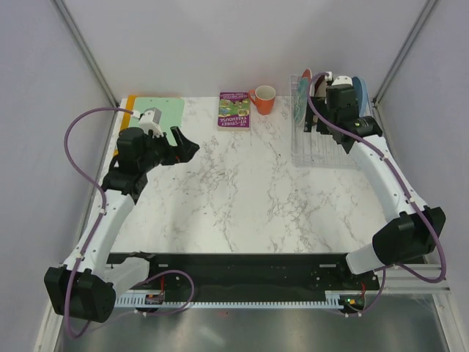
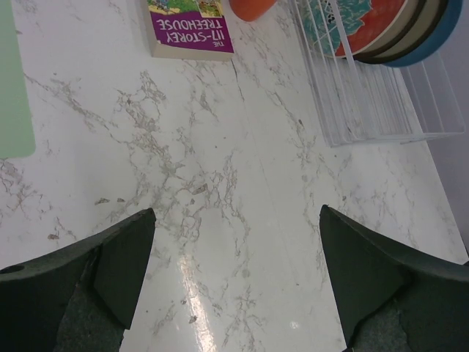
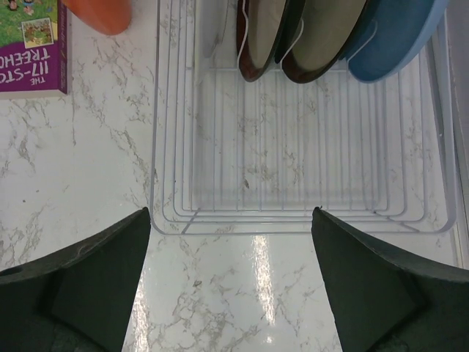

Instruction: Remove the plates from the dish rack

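Observation:
Four plates stand upright at the far end of the clear wire dish rack (image 1: 316,147). From the left wrist view they are a red-orange plate with teal flowers (image 2: 360,23), two cream plates with dark rims (image 2: 412,28) and a light blue plate (image 2: 442,38). The blue plate (image 3: 394,35) also shows in the right wrist view. My right gripper (image 3: 231,216) hangs open above the rack's near end (image 3: 293,154), short of the plates. Over the left half of the table my left gripper (image 2: 238,220) is open and holds nothing.
An orange mug (image 1: 264,99) and a purple book (image 1: 235,109) lie at the back centre, left of the rack. A green board (image 1: 157,117) lies at the back left beside my left gripper (image 1: 187,144). Grey walls close in both sides.

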Robot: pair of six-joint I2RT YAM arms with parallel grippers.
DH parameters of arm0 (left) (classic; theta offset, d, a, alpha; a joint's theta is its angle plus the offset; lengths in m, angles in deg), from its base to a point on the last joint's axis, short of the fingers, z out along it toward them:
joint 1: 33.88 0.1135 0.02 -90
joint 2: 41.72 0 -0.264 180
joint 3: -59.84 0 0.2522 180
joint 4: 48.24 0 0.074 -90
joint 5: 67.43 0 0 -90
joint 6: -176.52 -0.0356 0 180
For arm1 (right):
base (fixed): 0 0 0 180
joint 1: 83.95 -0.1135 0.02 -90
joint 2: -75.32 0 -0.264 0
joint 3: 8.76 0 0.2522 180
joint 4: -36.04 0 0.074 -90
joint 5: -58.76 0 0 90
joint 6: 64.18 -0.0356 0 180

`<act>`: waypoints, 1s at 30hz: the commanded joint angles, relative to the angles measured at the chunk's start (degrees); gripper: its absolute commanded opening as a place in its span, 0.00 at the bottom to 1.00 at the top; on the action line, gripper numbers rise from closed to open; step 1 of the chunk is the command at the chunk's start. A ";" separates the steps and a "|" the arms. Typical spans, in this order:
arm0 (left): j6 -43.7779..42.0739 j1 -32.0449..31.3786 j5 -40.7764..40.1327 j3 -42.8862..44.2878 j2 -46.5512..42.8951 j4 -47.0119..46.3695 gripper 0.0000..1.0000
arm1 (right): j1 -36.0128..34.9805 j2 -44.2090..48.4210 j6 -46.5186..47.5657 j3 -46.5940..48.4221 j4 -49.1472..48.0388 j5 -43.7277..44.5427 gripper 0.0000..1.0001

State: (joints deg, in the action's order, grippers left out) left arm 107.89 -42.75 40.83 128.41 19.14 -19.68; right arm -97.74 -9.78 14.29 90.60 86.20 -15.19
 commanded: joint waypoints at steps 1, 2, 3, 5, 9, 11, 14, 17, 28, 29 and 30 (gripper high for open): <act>-0.36 -0.10 -0.24 2.15 -2.24 -0.04 1.00 | -0.46 1.87 3.08 5.00 3.40 -1.53 0.98; -0.45 -0.10 -0.85 2.15 -2.67 0.13 1.00 | -0.37 1.52 4.31 5.19 4.11 -3.90 0.98; -0.10 -0.10 -1.56 1.97 -2.85 0.05 1.00 | -0.46 0.47 5.02 5.62 4.81 -3.75 0.98; 0.34 -0.10 -2.96 1.62 -3.38 0.13 1.00 | -0.46 -1.02 3.44 6.50 5.34 -0.33 0.98; 0.34 -0.01 -2.97 1.09 -2.95 0.13 1.00 | -0.02 -1.12 2.56 6.34 -0.78 6.01 0.98; 1.83 0.16 -3.14 0.83 -2.33 0.13 1.00 | -0.02 -2.77 3.36 7.81 -5.99 4.95 0.98; 3.24 0.42 -2.88 -0.49 -1.01 -0.30 1.00 | -0.19 -10.05 3.62 18.26 -3.01 5.04 0.98; 4.03 0.43 -3.14 -1.02 0.05 -0.83 1.00 | -0.28 -17.26 4.41 25.65 -2.22 5.65 0.98; 3.16 0.43 -2.53 -1.98 1.98 -2.32 1.00 | -0.81 -31.96 6.60 37.35 -7.57 17.86 0.96; 2.98 0.43 -2.53 -2.07 2.68 -2.33 1.00 | -0.98 -34.06 7.13 38.31 -7.84 18.31 0.96; 2.98 0.43 -2.70 -2.16 3.03 -2.50 1.00 | -0.98 -35.38 7.57 40.59 -7.84 18.22 0.96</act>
State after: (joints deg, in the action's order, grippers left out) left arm 110.23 -42.57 37.93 126.66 20.89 -19.85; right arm -98.35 -42.21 19.71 123.96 82.29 -1.64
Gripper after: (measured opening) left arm 0.996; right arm 0.966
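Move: The floral plate, leftmost in the rack, is some 20 cm ahead of the open right hand, about 3 cm to its left and roughly 11 cm below. At about that same distance ahead and height, the first brown plate stands about 2 cm right of the hand and the blue plate about 14 cm right; the orange mug is 16 cm left and 23 cm ahead. From the left hand the floral plate lies roughly 28 cm ahead, 39 cm right, 11 cm lower. Swing the right gripper in an arch towards the floral plate, over the rack: lift about 7 cm while reaching forward, then sink back to the starting height, some 15 cm farther out. Keep the fingers wide open, turning the hand slightly clockwise and dipping its left side about 10 degrees. Let the left gripper rise a touch, then settle about 2 cm lower, empty and open. ##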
